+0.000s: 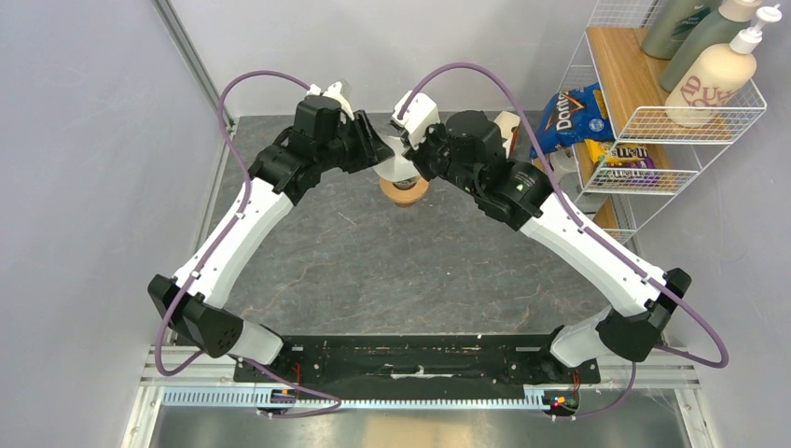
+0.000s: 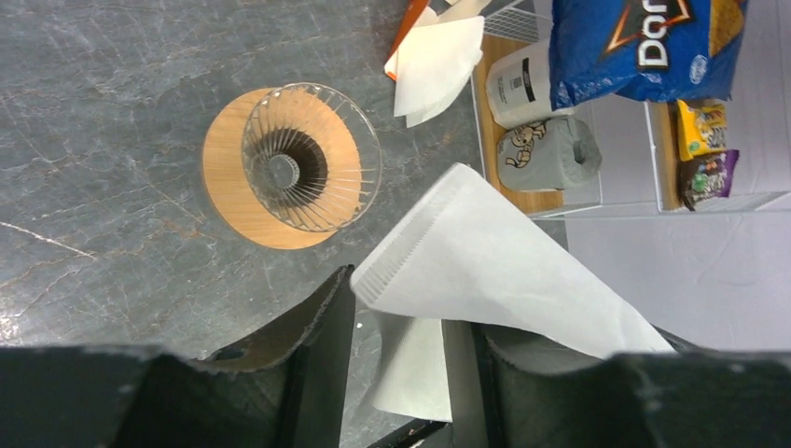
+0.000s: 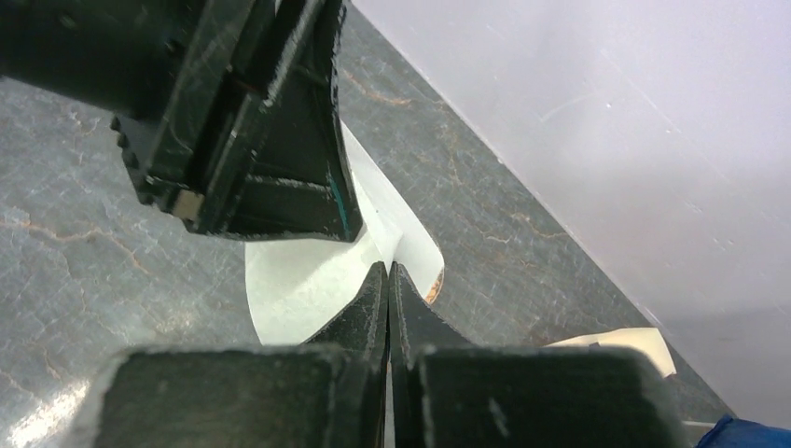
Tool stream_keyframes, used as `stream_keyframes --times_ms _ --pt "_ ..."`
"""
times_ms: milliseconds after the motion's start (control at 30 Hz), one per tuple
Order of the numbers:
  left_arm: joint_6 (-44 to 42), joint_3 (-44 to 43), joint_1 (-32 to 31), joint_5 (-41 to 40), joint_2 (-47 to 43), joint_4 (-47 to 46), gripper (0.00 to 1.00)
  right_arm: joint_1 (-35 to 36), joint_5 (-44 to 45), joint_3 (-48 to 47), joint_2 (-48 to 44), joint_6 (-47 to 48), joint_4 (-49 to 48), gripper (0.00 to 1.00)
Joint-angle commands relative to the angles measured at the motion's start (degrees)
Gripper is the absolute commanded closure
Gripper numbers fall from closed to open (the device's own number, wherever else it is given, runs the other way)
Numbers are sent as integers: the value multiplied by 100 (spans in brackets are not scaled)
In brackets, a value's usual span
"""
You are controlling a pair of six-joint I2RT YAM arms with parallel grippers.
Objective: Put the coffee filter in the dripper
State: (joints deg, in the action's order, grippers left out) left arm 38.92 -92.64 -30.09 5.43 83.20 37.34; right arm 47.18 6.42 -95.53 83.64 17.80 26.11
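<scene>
The dripper (image 2: 298, 159), a clear glass cone on a round wooden collar (image 1: 404, 192), stands on the grey table at the back middle. Both arms meet above it. The white coffee filter (image 2: 504, 261) hangs in the air beside and above the dripper, partly spread open. My right gripper (image 3: 389, 273) is shut on the filter's edge (image 3: 308, 280). The left gripper (image 2: 410, 308) is open; one paper layer hangs between its fingers (image 2: 317, 355), against the right one, and the rest drapes over that finger. A sliver of the collar (image 3: 435, 287) peeks out under the paper.
A stack of spare filters (image 2: 434, 61) stands to the right of the dripper, a little further back. At the right stands a wire shelf (image 1: 653, 121) with a Doritos bag (image 2: 644, 47), candy packs (image 2: 704, 159), a grey roll (image 2: 546, 154) and bottles (image 1: 714, 65). Walls close the left and back.
</scene>
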Motion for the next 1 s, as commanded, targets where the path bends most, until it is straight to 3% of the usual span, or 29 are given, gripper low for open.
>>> stream_keyframes --times_ms 0,233,567,700,900,967 --pt "145 -294 -8 -395 88 -56 54 210 586 -57 80 -139 -518 100" --pt "631 -166 9 -799 0 -424 52 403 1051 -149 224 -492 -428 100" --pt "802 304 11 -570 -111 -709 51 424 1625 -136 254 -619 -617 100" --pt "688 354 11 -585 -58 -493 63 417 1727 -224 298 -616 -669 100" --pt "682 424 7 -401 -139 -670 93 353 1684 -195 320 -625 -680 100" --pt "775 406 12 -306 -143 -748 98 345 1552 -171 323 -726 -609 100"
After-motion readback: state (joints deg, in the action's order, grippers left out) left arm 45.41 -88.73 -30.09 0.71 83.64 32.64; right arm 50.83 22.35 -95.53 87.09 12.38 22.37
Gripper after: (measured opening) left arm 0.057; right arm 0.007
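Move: The coffee filter, still pinched by the right hand, has its middle about 2 cm right of and 3 cm below the left hand, between its half-open fingers. The dripper stands roughly 8 cm ahead of the left hand, 3 cm right and 17 cm below; the filter pack lies some 22 cm ahead, 26 cm right and 29 cm down. From the right hand, the filter's middle is about 1 cm ahead, 2 cm left and 4 cm below. Left fingers edge 2 cm forward and slightly down, closing on the filter; right keeps its pinch, turning 15 degrees clockwise. ##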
